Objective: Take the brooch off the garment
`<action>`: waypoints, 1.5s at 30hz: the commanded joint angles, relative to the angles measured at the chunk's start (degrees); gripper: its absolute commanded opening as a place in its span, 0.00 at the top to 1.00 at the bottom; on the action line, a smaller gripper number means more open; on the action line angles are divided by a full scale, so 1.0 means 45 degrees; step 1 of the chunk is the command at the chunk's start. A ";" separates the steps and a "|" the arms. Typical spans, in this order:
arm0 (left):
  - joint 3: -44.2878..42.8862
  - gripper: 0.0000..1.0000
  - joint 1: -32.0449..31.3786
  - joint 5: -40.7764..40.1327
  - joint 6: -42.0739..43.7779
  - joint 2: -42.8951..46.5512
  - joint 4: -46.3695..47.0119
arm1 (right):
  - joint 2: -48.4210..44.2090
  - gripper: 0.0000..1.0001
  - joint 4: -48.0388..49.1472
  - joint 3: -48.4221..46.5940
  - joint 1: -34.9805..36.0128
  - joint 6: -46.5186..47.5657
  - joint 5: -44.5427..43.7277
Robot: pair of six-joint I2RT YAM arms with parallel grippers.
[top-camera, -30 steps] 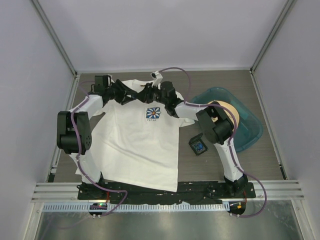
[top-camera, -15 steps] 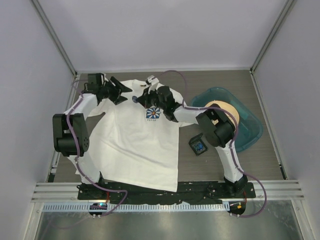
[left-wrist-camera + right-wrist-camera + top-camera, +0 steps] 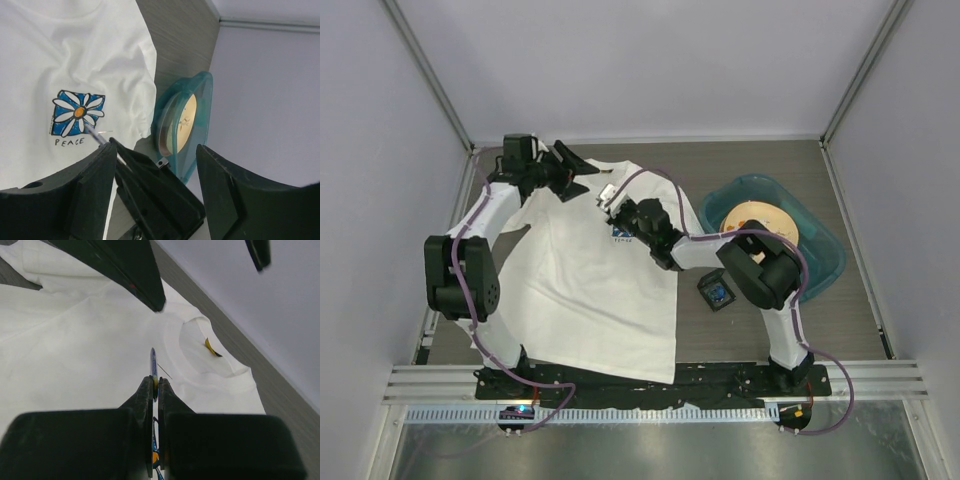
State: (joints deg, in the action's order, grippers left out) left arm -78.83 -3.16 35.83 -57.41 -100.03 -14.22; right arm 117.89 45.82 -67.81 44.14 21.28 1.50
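Observation:
The garment (image 3: 580, 280) lies flat on the table, a white T-shirt with a blue-and-white flower print (image 3: 77, 112) and a yellowish neck label (image 3: 212, 347). My right gripper (image 3: 155, 382) is shut on the brooch (image 3: 154, 362), a thin dark-blue disc seen edge-on, whose bare pin sticks out sideways above the cloth. In the top view the right gripper (image 3: 611, 203) hovers over the chest just below the collar. My left gripper (image 3: 570, 170) stands open over the shirt's left shoulder with nothing between its fingers (image 3: 75, 190). In its own view the brooch (image 3: 92, 132) pokes out beyond the right gripper's tips.
A teal basin (image 3: 820, 255) holding a tan round disc (image 3: 760, 220) sits on the table to the right of the shirt. A small black square box (image 3: 716, 292) stands between the shirt's hem side and the basin. Grey walls close in the table on three sides.
The right gripper closed on the brooch and drew back from the collar toward the chest. The left gripper opened wider and pulled away toward the far left shoulder.

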 commanded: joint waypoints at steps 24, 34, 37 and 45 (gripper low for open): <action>-0.0315 0.58 -0.1114 -0.0717 0.0472 -0.0662 -0.1372 | -0.0318 0.99 0.3059 0.0499 0.0777 0.2733 -0.2247; -0.0178 0.72 -0.1095 -0.0815 0.0511 -0.0642 -0.1098 | -0.0396 0.99 0.3293 0.0694 0.0777 0.2518 -0.1857; -0.0139 0.84 -0.1095 -0.0757 0.0531 -0.0701 -0.1001 | -0.0396 0.99 0.3313 0.0714 0.0777 0.2459 -0.1758; -0.0022 1.00 -0.0647 -0.0385 0.1289 -0.0818 -0.0084 | -0.0591 0.54 0.3294 0.0655 0.0777 0.0979 -0.3138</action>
State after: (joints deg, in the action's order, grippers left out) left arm -78.94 -7.84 32.82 -55.07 -103.37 -19.00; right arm 118.02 55.88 -64.58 47.75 31.57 -7.68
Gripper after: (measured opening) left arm 0.019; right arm 0.297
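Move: Just below the half-open left hand, about 7 cm down, 3 cm right and 1 cm back, is the brooch. The right fingers already grip it, its middle roughly 1 cm ahead and 1 cm left of that hand. From the right hand, the garment's flower print lies some 4 cm back, 4 cm right and 12 cm down, and the shirt collar about 11 cm straight ahead at the same depth. Sinking about 4 cm and shifting 3 cm right and slightly back, the left hand tips down a little and closes its fingers on the brooch's free edge. The right hand sways back and left, returns while rising 2 to 3 cm with its fingertips tilting up about 12 degrees, then holds nearly still and finally opens, freeing the brooch. ##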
